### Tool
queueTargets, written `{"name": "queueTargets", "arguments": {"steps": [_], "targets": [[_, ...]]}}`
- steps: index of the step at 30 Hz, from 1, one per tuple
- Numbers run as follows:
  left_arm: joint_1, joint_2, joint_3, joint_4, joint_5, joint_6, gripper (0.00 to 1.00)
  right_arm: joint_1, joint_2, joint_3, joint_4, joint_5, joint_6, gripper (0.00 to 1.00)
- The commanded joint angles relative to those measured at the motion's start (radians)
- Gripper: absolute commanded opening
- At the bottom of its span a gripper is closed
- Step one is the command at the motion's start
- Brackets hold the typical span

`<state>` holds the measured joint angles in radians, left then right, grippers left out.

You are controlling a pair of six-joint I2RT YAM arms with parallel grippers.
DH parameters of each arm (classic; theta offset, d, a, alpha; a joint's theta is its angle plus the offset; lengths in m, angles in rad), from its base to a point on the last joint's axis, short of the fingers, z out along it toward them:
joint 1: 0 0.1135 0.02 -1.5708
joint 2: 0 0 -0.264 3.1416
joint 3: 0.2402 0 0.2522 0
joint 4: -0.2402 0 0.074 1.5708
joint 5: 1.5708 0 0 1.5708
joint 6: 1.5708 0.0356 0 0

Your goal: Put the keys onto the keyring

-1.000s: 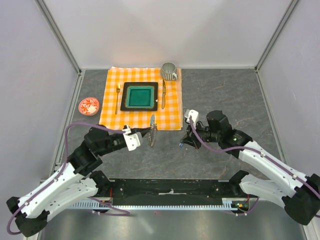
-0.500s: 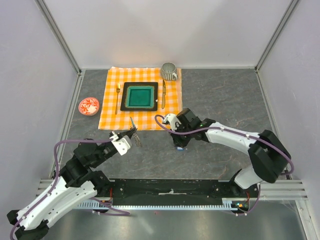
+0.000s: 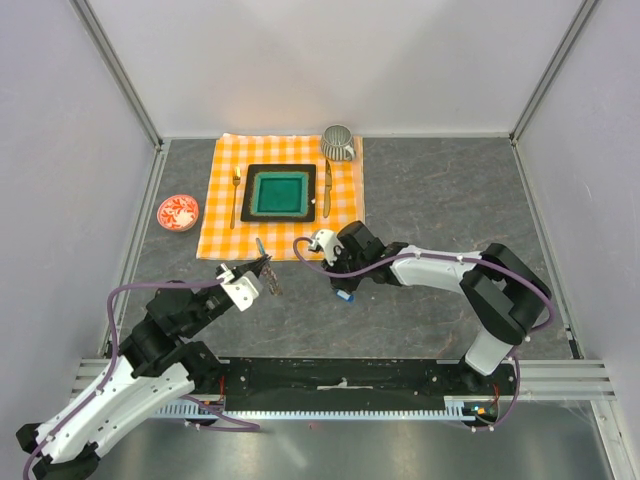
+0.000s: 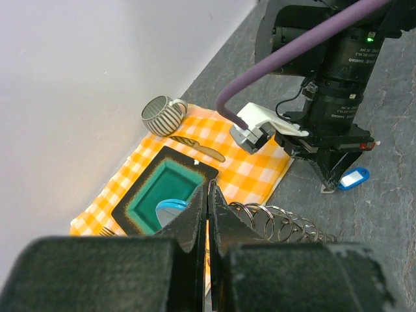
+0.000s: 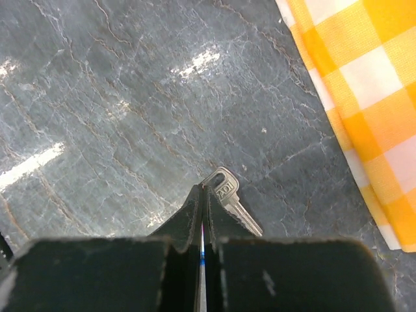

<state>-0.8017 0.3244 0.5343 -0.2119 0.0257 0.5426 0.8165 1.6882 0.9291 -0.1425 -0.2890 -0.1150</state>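
My left gripper is shut on the keyring, a coil of silvery rings that trails to the right of its fingers. A pale blue tag sticks out on the other side of them. My right gripper is shut, tips down at the grey table just off the cloth's near edge. A small silver key juts from its fingertips, and the key's bright-blue tag lies on the table beside them.
An orange check cloth lies at the back with a dark square plate with a green centre, a gold fork, a gold knife and a striped mug. A red-and-white dish sits left of the cloth.
My right gripper has come down to the table and a little left, the blue-tagged key moving with it. My left gripper drew back to the left with the keyring, then stayed nearly still.
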Motion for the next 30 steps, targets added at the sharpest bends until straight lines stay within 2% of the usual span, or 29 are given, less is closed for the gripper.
{"name": "queueTargets", "arguments": {"steps": [1, 8, 12, 24, 28, 30], "targets": [[0.009, -0.005, 0.004, 0.080, -0.009, -0.015, 0.02, 0.006, -0.008, -0.050, 0.129, 0.002, -0.025, 0.00], [0.016, 0.007, 0.004, 0.085, 0.006, -0.020, 0.02, 0.012, -0.005, -0.093, 0.133, 0.024, -0.008, 0.00], [0.021, 0.011, 0.003, 0.088, 0.013, -0.020, 0.02, 0.016, -0.024, -0.107, 0.133, 0.039, 0.008, 0.04], [0.029, 0.011, 0.001, 0.089, 0.025, -0.026, 0.02, 0.018, -0.116, -0.062, 0.093, 0.060, 0.075, 0.30], [0.030, 0.007, 0.003, 0.089, 0.025, -0.027, 0.02, 0.018, -0.150, 0.006, -0.023, 0.102, 0.101, 0.47], [0.033, 0.002, 0.003, 0.089, 0.025, -0.029, 0.02, 0.018, -0.148, 0.057, -0.087, 0.126, 0.106, 0.51]]}}
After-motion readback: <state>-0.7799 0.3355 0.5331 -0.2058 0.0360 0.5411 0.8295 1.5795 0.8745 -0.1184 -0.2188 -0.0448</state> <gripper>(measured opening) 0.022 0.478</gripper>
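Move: The key and its blue tag are in the right hand's shut fingers, already down at the table: the key's middle is about 2 cm ahead and 1 cm to the right of the hand point, and the tag about 3 cm to the right and 1 cm back, both some 1 cm below. The placemat's near right corner is roughly 10 cm ahead and 6 cm right. From the left hand, the key lies about 20 cm right, 5 cm ahead and 24 cm down. Sinking about 1 cm at first, the right hand stays low over the table with its fingertips at the keys, then opens its shut fingers to about half width and lets go of them. As the fingers spread it climbs straight up, some 3 cm from its lowest point, leaving the keys below. ##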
